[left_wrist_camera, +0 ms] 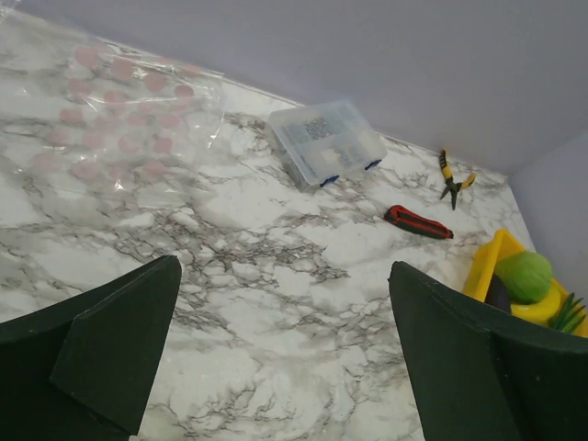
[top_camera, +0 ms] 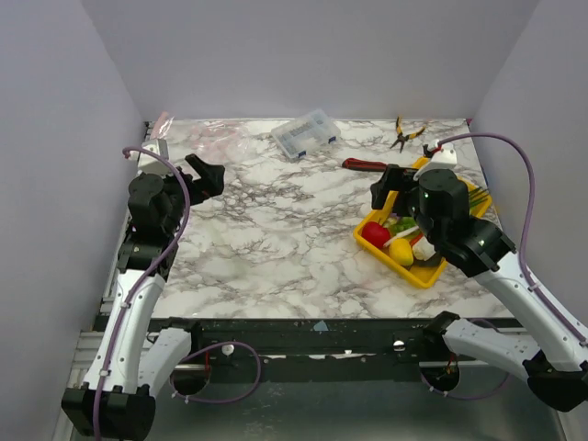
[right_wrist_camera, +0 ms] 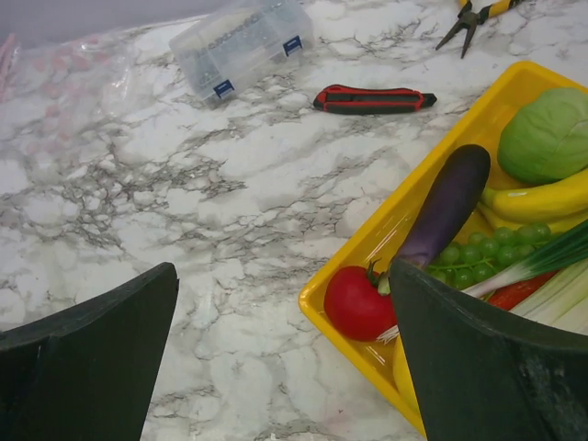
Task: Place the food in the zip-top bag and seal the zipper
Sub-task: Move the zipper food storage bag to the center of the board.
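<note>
The zip-top bag (top_camera: pixel 209 140) lies flat at the table's far left, clear with pale pink dots; it also shows in the left wrist view (left_wrist_camera: pixel 129 119). Its zipper is a faint pink strip (right_wrist_camera: pixel 7 55) at the bag's left edge. The food sits in a yellow tray (top_camera: pixel 418 276) at the right: a red tomato (right_wrist_camera: pixel 358 303), a purple eggplant (right_wrist_camera: pixel 446 207), a green ball (right_wrist_camera: pixel 547 136), a yellow piece (right_wrist_camera: pixel 537 200) and a green-white spring onion (right_wrist_camera: pixel 542 266). My left gripper (left_wrist_camera: pixel 285 266) hangs open and empty over bare marble, short of the bag. My right gripper (right_wrist_camera: pixel 283 268) is open and empty above the tray's left corner.
A rigid clear compartment box (top_camera: pixel 306 134) stands at the back centre. A red-handled tool (top_camera: pixel 365 165) lies between it and the tray, and yellow-handled pliers (top_camera: pixel 404 133) lie at the back right. Grey walls close the table on three sides.
</note>
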You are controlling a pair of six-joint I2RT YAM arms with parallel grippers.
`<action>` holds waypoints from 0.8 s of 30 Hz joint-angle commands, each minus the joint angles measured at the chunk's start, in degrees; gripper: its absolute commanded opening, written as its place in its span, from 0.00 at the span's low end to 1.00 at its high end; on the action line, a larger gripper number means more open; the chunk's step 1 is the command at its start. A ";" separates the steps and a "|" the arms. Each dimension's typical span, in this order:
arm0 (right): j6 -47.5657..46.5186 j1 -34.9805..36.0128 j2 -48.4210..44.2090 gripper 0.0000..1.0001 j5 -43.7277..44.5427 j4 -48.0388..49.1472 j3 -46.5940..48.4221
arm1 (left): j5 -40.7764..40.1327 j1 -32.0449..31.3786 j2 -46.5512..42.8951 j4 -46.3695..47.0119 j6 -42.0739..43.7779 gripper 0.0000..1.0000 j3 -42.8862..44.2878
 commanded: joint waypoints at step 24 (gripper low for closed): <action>6.65 -0.16 -1.51 1.00 0.47 -6.44 0.47 | 10.77 11.42 46.39 38.04 -47.19 0.99 -8.11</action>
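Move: The zipper food storage bag lies flat near the far left of the board, about 35 cm ahead of the left hand, some 10 cm to its left and roughly 37 cm below. The clear plastic case is some 40 cm ahead of that hand and 23 cm to its right; the red-black knife is about 28 cm ahead and 44 cm right, both at nearly the same depth. From the right hand the bag is some 39 cm ahead, 54 cm left and 37 cm below. The open, empty left hand swoops down about 20 cm and, at the same time, some 10 cm forward towards the near side of the zipper food storage bag, edging a little right at first and then back left. On the way the wrist rolls about 40 degrees so that its left side drops, and the fingers tip from nearly level to pointing forward and clearly down, staying wide open and still short of the bag. ##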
